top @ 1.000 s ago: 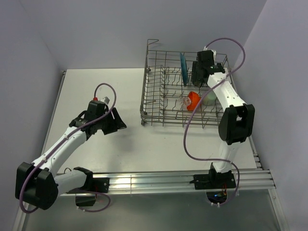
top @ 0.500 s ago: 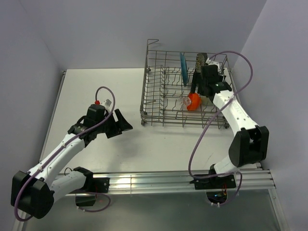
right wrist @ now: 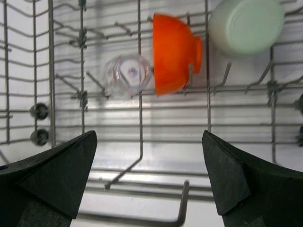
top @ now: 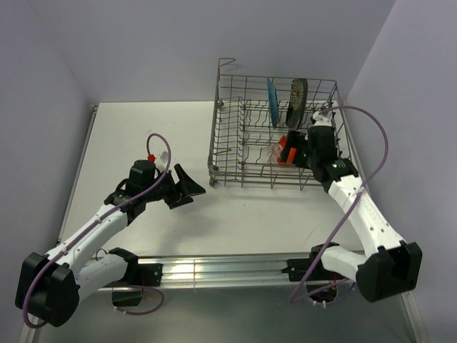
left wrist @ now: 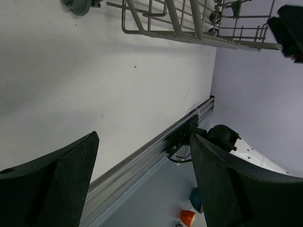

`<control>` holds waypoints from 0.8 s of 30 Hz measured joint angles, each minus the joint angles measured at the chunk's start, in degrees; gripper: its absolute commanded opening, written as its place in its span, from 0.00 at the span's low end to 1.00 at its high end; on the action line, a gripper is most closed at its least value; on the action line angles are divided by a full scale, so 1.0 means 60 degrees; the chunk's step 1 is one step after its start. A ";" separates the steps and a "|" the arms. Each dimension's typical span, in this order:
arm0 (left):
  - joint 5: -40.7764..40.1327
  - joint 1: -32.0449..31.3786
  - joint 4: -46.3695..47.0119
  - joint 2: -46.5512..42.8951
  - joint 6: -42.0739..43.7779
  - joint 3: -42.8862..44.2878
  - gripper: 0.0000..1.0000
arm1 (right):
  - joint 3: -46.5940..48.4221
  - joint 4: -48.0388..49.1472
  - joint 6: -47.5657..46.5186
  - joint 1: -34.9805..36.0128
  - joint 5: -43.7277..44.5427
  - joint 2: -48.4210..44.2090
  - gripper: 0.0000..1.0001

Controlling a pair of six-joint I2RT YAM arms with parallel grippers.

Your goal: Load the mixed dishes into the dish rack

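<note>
The grey wire dish rack (top: 243,153) stands at the table's back right. The teal plate (top: 272,102) and the black round plate (top: 296,102) stand upright in its far rows. The orange-red bowl (right wrist: 173,53), the clear glass (right wrist: 129,73) and the pale green cup (right wrist: 246,26) lie in the rack; the cup is hidden by my right arm in the top view. My right gripper (top: 293,151) is open and empty over the rack's near part (right wrist: 149,142). My left gripper (top: 191,187) is open and empty over the table left of the rack (left wrist: 144,142).
An aluminium rail (top: 235,270) runs along the table's near edge. Walls stand close behind and to the right of the rack. The rack's near corner and a wheel (left wrist: 78,5) show at the top of the left wrist view.
My right gripper has let go of the black plate, which now stands in the rack, and has drawn back toward the rack's near side. My left arm has moved right toward the rack.
</note>
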 measured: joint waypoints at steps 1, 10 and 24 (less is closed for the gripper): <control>0.0106 -0.0004 0.0182 -0.0011 -0.0087 -0.0124 0.85 | -0.0262 0.0025 0.0113 0.0000 -0.0157 -0.0284 1.00; 0.0514 -0.0040 0.0878 -0.0576 -0.0568 -0.0528 0.87 | -0.2226 0.0678 0.0834 -0.0015 -0.1588 -0.2987 1.00; 0.1825 -0.0040 0.3300 -0.0761 -0.1734 -0.2466 0.88 | -0.5220 0.2710 0.2065 -0.0091 -0.3738 -0.5996 1.00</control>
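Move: From my empty right hand, the middle of the dish rack's near rim is about 5 cm back, 6 cm left and 6 cm below. The orange bowl lies roughly 7 cm straight ahead and 11 cm down, the clear glass 6 cm to the bowl's left and level with it, the pale green cup 9 cm to the bowl's right and 2 cm farther out. From my left hand, that rim middle is about 6 cm ahead, 31 cm right, 1 cm below. I draw my open right hand back about 10 cm and 5 cm left, from over the rack out to its near rim, rolling its left side up and turning it counter-clockwise with the fingers tipping up, some 30 degrees in all. The right finger comes up against the rim and drags it along. My open left hand eases back about 4 cm, bobbing up and then down, its left side rolling down. ##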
